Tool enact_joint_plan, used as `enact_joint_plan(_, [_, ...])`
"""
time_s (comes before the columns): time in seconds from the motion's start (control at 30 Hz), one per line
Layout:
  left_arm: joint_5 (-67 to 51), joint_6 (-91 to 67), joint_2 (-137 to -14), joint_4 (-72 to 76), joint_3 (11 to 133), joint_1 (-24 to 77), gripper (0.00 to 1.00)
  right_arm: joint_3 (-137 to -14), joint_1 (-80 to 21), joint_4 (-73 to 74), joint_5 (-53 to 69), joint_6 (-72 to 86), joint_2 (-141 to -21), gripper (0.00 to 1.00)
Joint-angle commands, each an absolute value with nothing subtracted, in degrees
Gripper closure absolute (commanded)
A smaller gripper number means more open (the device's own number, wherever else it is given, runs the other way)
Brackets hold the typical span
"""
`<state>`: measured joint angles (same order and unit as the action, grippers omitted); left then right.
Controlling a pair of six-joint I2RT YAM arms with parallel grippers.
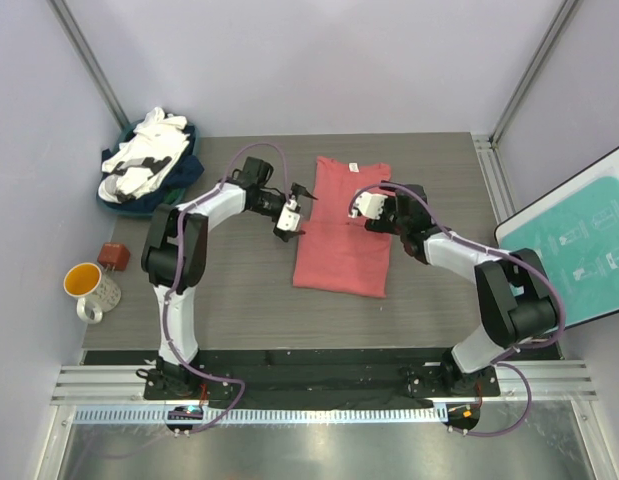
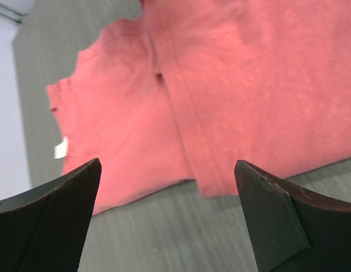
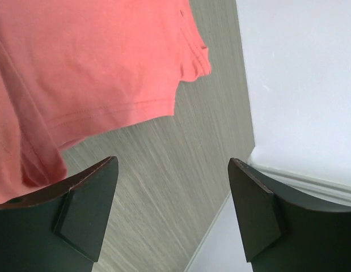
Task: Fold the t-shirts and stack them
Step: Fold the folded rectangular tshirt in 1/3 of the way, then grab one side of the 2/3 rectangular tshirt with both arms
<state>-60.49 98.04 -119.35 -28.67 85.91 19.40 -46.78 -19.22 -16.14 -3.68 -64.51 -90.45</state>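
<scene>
A coral-red t-shirt (image 1: pixel 344 225) lies flat mid-table, its sides folded in to a long rectangle with the neck at the far end. My left gripper (image 1: pixel 301 212) hovers open at its left edge with nothing between the fingers. In the left wrist view the t-shirt (image 2: pixel 220 85) and its white neck tag (image 2: pixel 61 148) lie beyond the open left gripper (image 2: pixel 168 164). My right gripper (image 1: pixel 357 210) is open over the shirt's upper right part. In the right wrist view the right gripper (image 3: pixel 173 160) frames bare table, with the shirt's hem (image 3: pixel 96 62) to the left. More white and navy t-shirts (image 1: pixel 149 160) are heaped at the back left.
An orange-lined mug (image 1: pixel 89 288) and a small brown object (image 1: pixel 113 255) sit off the table's left edge. A teal board (image 1: pixel 579 240) leans at the right. The table's back edge meets the white wall.
</scene>
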Motion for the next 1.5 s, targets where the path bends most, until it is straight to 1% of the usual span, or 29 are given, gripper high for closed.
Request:
enact_joint_plan(0.0, [-62.23,96.57,-110.40,-23.62,84.38,18.90,0.00,-50.53,-18.90,-3.04,3.56,-61.43,-83.16,0.18])
enact_joint_plan(0.03, [-62.23,99.81,-109.61,-27.04,83.85,18.81,0.00,-51.23,-18.98,2.14,9.35,-61.52,-82.01,0.18])
enact_joint_plan(0.07, [-62.23,104.02,-107.77,-35.16,83.76,18.81,0.00,-52.46,-18.81,12.03,13.84,-62.39,-79.13,0.18])
enact_joint_plan(0.1, [-62.40,110.76,-107.06,-39.59,83.67,18.81,0.00,-52.38,-18.81,16.30,16.67,-63.97,-77.71,0.19])
enact_joint_plan(0.13, [-62.84,114.31,-106.27,-43.73,83.67,18.81,0.00,-50.90,-18.90,19.31,18.96,-65.29,-75.87,0.19])
enact_joint_plan(0.17, [-63.28,117.22,-105.39,-52.30,83.32,18.81,0.00,-49.93,-18.90,25.86,23.68,-67.65,-74.20,0.19])
enact_joint_plan(0.2, [-63.63,126.12,-105.03,-56.91,82.97,18.90,0.00,-48.44,-19.51,27.58,24.43,-71.59,-70.70,0.19])
enact_joint_plan(0.27, [-63.46,134.17,-104.50,-67.70,80.52,19.16,0.00,-44.48,-19.95,33.11,26.79,-76.00,-67.78,0.19])
enact_joint_plan(0.3, [-63.28,137.78,-103.98,-69.85,79.29,19.25,0.00,-43.34,-20.39,34.18,27.42,-78.46,-65.24,0.19])
enact_joint_plan(0.37, [-62.67,143.77,-103.54,-72.76,75.16,19.69,0.00,-41.05,-20.83,37.61,29.08,-80.50,-63.81,0.19])
enact_joint_plan(0.47, [-60.65,148.26,-103.45,-73.04,70.85,20.48,0.00,-39.99,-22.14,39.20,29.97,-80.25,-63.19,0.19])
enact_joint_plan(0.6, [-60.03,148.54,-103.89,-70.93,68.03,21.18,0.00,-39.29,-24.25,39.55,29.88,-80.24,-63.81,0.20])
enact_joint_plan(0.83, [-59.94,144.42,-105.47,-63.03,64.69,22.32,0.00,-34.11,-28.56,30.52,27.25,-77.88,-64.86,0.20])
enact_joint_plan(0.93, [-59.59,139.67,-106.43,-56.01,63.90,22.32,0.00,-32.70,-29.27,25.77,26.46,-76.12,-65.74,0.20])
enact_joint_plan(1.07, [-59.15,135.97,-107.57,-48.27,63.81,22.32,0.00,-32.52,-29.62,24.17,25.23,-76.38,-66.97,0.20])
enact_joint_plan(1.2, [-59.50,135.26,-108.89,-45.71,63.98,22.32,0.00,-32.26,-29.62,23.29,24.61,-76.02,-67.59,0.21])
enact_joint_plan(1.43, [-59.50,137.02,-112.32,-45.62,65.74,22.76,0.00,-31.82,-29.62,22.50,24.26,-75.94,-68.73,0.21])
enact_joint_plan(1.47, [-59.07,138.07,-112.76,-45.62,65.92,22.76,0.02,-31.90,-29.62,22.41,24.26,-75.94,-69.43,0.21])
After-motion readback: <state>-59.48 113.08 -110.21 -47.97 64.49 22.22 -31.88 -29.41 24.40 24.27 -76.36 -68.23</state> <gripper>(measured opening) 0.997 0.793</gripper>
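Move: Both hands are open, the left about 7 cm and the right some 10 cm above the shirt. The t-shirt's near left corner lies about 18 cm back and 2 cm left of the left hand; its near right corner about 24 cm back and 4 cm left of the right hand. The middle of the folded flap's edge is roughly 2 cm back and 11 cm right of the left hand; the collar label is about 12 cm ahead and 13 cm right of it. Both hands head back to the t-shirt's near corners, fingers kept open. The left hops up some 6 cm, sweeps back about 20 cm and sinks low, then eases forward a few centimetres, drifting left. The right goes back some 24 cm, then slightly forward, sinking and shifting left while it turns nearly 40 degrees counter-clockwise and tips down. Contact with the cloth can't be made out. ##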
